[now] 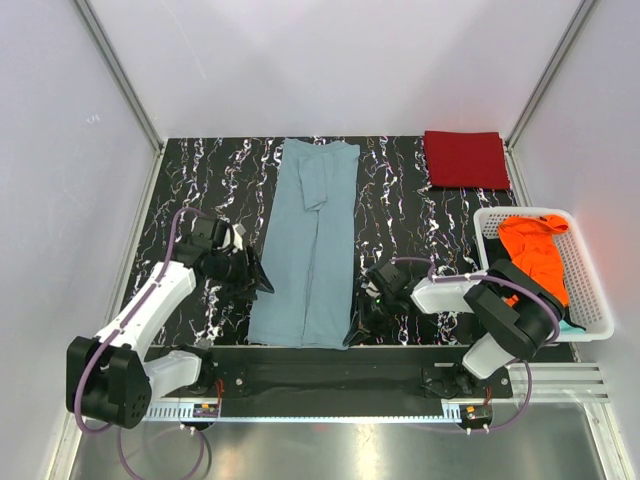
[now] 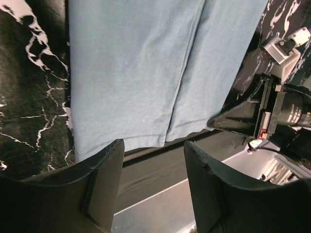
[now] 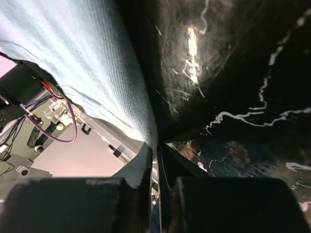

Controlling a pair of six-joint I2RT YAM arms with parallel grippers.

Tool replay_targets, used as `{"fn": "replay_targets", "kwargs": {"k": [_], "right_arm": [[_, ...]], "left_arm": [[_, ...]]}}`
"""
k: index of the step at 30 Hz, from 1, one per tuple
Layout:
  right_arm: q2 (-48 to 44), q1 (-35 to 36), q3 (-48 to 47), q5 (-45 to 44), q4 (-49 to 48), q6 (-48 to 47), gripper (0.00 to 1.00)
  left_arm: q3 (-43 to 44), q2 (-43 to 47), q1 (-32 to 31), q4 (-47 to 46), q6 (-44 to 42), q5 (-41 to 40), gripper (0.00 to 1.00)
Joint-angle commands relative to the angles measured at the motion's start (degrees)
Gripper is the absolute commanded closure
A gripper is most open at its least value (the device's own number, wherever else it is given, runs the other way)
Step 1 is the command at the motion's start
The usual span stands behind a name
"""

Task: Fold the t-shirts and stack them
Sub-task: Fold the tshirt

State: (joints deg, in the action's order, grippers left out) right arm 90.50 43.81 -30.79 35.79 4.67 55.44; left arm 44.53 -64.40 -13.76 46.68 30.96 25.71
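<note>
A dusty grey-blue t-shirt [image 1: 310,245] lies folded into a long strip down the middle of the black marbled table [image 1: 400,200]. My right gripper [image 1: 354,332] is at its near right corner, and in the right wrist view the right gripper [image 3: 158,148] is shut on the edge of that grey-blue cloth [image 3: 87,63]. My left gripper [image 1: 262,284] hangs open beside the strip's left edge. Nothing is between the left gripper [image 2: 153,145] fingers, and the shirt's hem [image 2: 141,68] lies just beyond them. A dark red t-shirt [image 1: 465,158] lies folded at the back right.
A white slatted basket [image 1: 592,280] stands at the right edge with a bright orange t-shirt [image 1: 535,250] in it and a bit of teal cloth [image 1: 572,325] at its near corner. The table's front edge and a metal rail [image 1: 330,410] run just below the shirt's hem.
</note>
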Motion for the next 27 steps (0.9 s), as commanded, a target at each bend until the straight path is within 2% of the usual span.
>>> {"fn": "replay_targets", "kwargs": {"k": [1, 8, 14, 21, 27], "right_arm": [[-1.37, 0.05, 4.23, -4.06, 1.31, 0.1, 0.94], [-13.48, -0.92, 8.2, -8.45, 9.74, 0.2, 0.96], [-20.27, -3.47, 8.11, -9.86, 16.16, -1.91, 0.95], [-19.48, -3.47, 6.18, -9.51, 16.69, -2.62, 0.95], [-19.66, -3.47, 5.39, -9.34, 16.6, -2.79, 0.95]], "left_arm": [[0.21, -0.37, 0.22, -0.71, -0.02, 4.6, 0.43], [-6.21, 4.89, -1.53, -3.69, 4.72, 4.17, 0.41], [-12.01, 6.92, -8.73, -7.47, 11.66, 2.15, 0.39], [-19.03, 12.62, -18.39, -6.25, 21.24, -5.05, 0.41], [-20.37, 16.15, -23.76, -5.81, 26.08, -9.1, 0.45]]}}
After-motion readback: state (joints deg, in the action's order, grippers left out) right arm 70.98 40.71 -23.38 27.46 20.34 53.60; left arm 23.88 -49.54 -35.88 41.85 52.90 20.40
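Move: The right hand already has the t-shirt's near right corner between its shut fingers, with the table's front edge roughly 1 cm back. The free near left corner lies about 23 cm to the right hand's left, level with it. From the open left hand that corner is some 14 cm back, 4 cm left and 10 cm below; the centre seam's near end is about 14 cm back and 8 cm right. Right hand drags its pinched corner 6 cm right; left, open, drops back 11 cm towards the other corner. ##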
